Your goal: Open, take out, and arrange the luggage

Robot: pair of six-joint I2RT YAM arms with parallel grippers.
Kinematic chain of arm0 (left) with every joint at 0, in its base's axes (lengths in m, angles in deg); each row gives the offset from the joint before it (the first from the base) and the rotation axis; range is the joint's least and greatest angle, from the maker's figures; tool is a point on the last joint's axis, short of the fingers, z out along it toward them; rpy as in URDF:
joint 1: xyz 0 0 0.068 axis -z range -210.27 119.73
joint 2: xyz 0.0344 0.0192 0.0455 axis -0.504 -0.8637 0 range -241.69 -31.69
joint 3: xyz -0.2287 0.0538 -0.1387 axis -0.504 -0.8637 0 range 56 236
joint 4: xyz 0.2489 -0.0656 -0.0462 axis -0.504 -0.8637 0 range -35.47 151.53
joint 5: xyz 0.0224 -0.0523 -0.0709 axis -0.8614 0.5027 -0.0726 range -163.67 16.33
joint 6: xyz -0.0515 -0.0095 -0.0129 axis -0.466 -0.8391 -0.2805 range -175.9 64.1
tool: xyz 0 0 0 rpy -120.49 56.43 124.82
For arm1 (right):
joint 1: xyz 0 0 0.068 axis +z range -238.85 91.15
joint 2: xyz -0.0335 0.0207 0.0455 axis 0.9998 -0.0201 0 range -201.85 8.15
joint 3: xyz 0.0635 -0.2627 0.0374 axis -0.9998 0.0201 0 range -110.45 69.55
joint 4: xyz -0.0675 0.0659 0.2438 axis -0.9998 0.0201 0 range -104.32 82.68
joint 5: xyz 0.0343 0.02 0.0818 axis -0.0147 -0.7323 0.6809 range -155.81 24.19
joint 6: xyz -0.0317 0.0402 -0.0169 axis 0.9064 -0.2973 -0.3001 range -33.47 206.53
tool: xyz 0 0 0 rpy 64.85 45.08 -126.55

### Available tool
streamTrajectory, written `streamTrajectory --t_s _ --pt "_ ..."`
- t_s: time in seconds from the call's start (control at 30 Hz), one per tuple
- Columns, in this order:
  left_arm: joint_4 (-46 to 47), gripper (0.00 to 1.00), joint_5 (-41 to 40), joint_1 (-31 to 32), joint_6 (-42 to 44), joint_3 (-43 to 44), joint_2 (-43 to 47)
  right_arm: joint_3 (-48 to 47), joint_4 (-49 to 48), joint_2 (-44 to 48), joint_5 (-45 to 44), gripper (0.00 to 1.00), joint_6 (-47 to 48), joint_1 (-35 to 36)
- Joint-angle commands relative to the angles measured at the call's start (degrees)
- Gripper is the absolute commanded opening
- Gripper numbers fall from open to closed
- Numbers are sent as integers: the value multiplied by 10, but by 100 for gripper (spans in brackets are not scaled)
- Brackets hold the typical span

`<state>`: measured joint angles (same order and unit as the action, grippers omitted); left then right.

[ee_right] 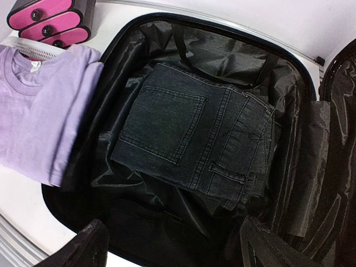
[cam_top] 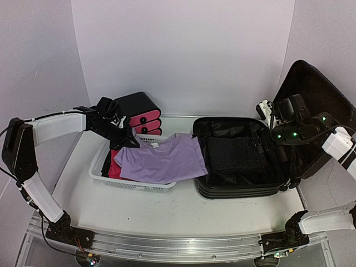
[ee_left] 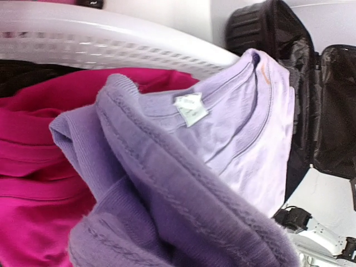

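The luggage [cam_top: 233, 192] lies open on the right, its lid [cam_top: 320, 105] standing up on its right side. Folded black jeans [ee_right: 189, 133] rest on its black lining [ee_right: 222, 50]. My right gripper [ee_right: 172, 250] hovers open above the luggage's right side with nothing between its fingers [ee_right: 83, 245]; in the top view this right gripper [cam_top: 268, 114] sits over the back of the case. A purple T-shirt [cam_top: 161, 158] drapes from the white basket [cam_top: 99, 167] toward the luggage. My left gripper [cam_top: 127, 140] is shut on the T-shirt's bunched sleeve, which hides its fingers.
A pink garment [ee_left: 33, 167] lies in the basket under the shirt, with dark cloth to the left of it. A black box with three pink drawers [cam_top: 139, 114] stands behind the basket against the back wall. White walls enclose the table on three sides.
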<state>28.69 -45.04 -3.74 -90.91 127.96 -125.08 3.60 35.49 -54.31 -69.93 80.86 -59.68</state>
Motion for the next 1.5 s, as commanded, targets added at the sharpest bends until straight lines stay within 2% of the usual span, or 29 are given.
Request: streamTrajectory --t_s 0.0,0.13,0.37,0.57,0.7,1.03,1.23,1.27,1.33,1.4,1.47 --pt "-49 0 9 -21 80 14 19 -7 -6 4 1 83 -6 3" --pt "-63 0 16 -41 123 22 9 -8 -5 -3 2 83 -6 2" --pt "-171 0 -60 -58 222 92 -20 -9 -3 -2 1 83 -4 2" --pt "-200 0 -107 -64 281 121 -38 -10 -3 -7 4 83 -4 3" --pt "-220 0 -149 -66 304 154 -52 -11 -2 -13 7 83 -4 4" --pt "-223 0 -139 -77 324 186 -95 -11 -2 -9 3 83 -4 6" --pt "-223 0 -149 -87 312 174 -98 -14 -2 -9 5 83 -5 7" --pt "-223 2 -148 -87 307 172 -97 -14 -2 -9 5 83 -5 8" --pt "-224 15 -157 -87 297 169 -94 -15 -2 -11 5 83 -5 8" --pt "-225 33 -182 -87 288 163 -79 -15 -2 -13 6 83 -5 9" --pt "-225 47 -215 -87 284 154 -58 -15 -2 -14 8 83 -5 9"
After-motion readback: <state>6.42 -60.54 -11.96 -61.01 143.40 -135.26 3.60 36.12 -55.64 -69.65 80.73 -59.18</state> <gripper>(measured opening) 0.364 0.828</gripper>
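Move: The basket, with the folded red shirt already in it, sits under the left hand, which holds the left end of the purple shirt: the basket's middle is about 4 cm back, 1 cm left and 11 cm down. The purple shirt's middle is roughly 11 cm to this hand's right and 4 cm back. The pink drawers stand some 16 cm ahead, in line sideways; the suitcase's middle is about 43 cm right and 3 cm back. From the right hand the basket lies level, some 50 cm left. The purple shirt, still pinched by its left end, is drawn left across the basket and lowered in over the red shirt: the left hand goes about 9 cm left, easing some 4 cm forward and 3 cm down as it goes. Its fingers swing some 25 degrees from slanting right to pointing nearly straight down, and only at the very end do they begin to open, to about a third. ##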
